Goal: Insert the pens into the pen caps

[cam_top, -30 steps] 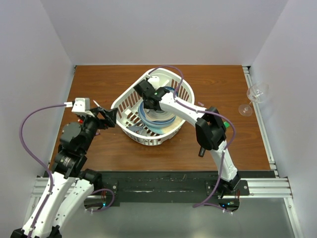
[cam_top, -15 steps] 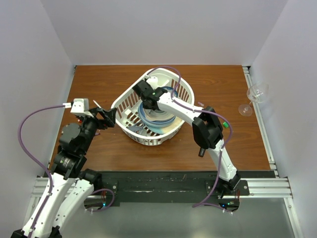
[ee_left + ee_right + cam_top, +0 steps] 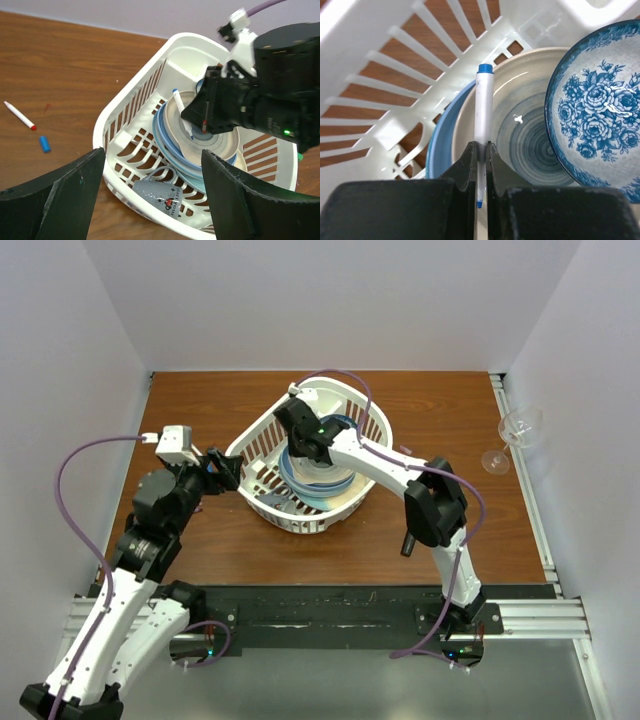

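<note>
My right gripper (image 3: 480, 150) is shut on a thin white pen (image 3: 483, 110) with blue ends, inside the white basket (image 3: 395, 60) above the stacked plates. The left wrist view shows that same pen (image 3: 180, 111) sticking up out of the right gripper (image 3: 200, 120). Out on the wood, left of the basket, lie a white pen with a red tip (image 3: 19, 115) and a small blue pen cap (image 3: 45, 144). My left gripper (image 3: 152, 155) hangs open at the basket's left side (image 3: 222, 472), with nothing between its fingers.
The basket (image 3: 262, 502) holds stacked blue and white plates (image 3: 215, 145), a blue floral bowl (image 3: 600, 125) and a grey mug (image 3: 155, 195). A wine glass (image 3: 515, 435) stands at the table's right edge. White walls close the table in on three sides.
The right gripper has shut on the blue-ended pen in the basket. The left arm has shifted slightly right, closer to the basket's rim.
</note>
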### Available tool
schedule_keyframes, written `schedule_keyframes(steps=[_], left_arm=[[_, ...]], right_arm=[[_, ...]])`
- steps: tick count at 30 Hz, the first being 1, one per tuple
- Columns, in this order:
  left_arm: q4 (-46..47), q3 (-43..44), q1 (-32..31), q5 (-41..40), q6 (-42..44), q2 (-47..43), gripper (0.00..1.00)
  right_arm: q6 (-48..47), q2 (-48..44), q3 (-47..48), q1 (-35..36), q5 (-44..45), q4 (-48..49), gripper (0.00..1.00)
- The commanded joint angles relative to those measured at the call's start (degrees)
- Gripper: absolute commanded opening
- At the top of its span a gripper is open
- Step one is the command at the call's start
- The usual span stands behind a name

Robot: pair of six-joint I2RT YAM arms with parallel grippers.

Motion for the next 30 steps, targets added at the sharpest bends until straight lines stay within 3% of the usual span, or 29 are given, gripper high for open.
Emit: schedule_keyframes(steps=[1,9,13,15,17,20,30], left_arm=[[-0.3,4.3,-0.2,1.5,-4.1,4.6,0.82],[1.5,10.8,-0.2,3.7,-9.3,17.7,0.81],[3.2,12.5,-0.1,5.3,-10.6,22.9,0.81],[3.6,12.9,-0.1,4.8,-10.5,23.8,0.81],[4.9,12.1,-0.1,4.9,-8.8,22.7,0.81],[4.6,10.2,-0.2,3.7,-6.7,19.7,0.82],[2.1,3.8,-0.1,-2.3,-2.4,9.7,0.83]], right_arm=[[-2.7,-7.3,-5.2,0.3,-2.4,8.5,0.00],[-4.0,-16.1,-14.6,0.4,-8.1,15.8,0.00],[-5.7,-19.1,-18.0,0.5,-6.1,17.4,0.00],[-8.9,-17.2,-16.6,0.5,-6.0,15.5,0.03],[-12.3,-13.7,-13.0,0.5,-5.2,11.6,0.19],[-10.6,-9.0,-4.1,0.4,-1.0,1.4,0.27],[4.0,1.7,9.3,0.5,6.4,-13.4,0.33]])
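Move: The right hand already holds the pen above the grey plate, whose middle lies some 5 cm to its right, 1 cm ahead and 5 cm below. From that hand, the flowered bowl is about 9 cm right, 5 cm ahead and 2 cm lower; the grey mug is 11 cm back, 5 cm left and 7 cm lower. For the left hand the held pen is roughly 14 cm ahead, 14 cm right and 14 cm below. Right hand rises 6 cm, opens and sinks back over the plate, pen released; left reaches forward 6 cm, half-withdraws. ##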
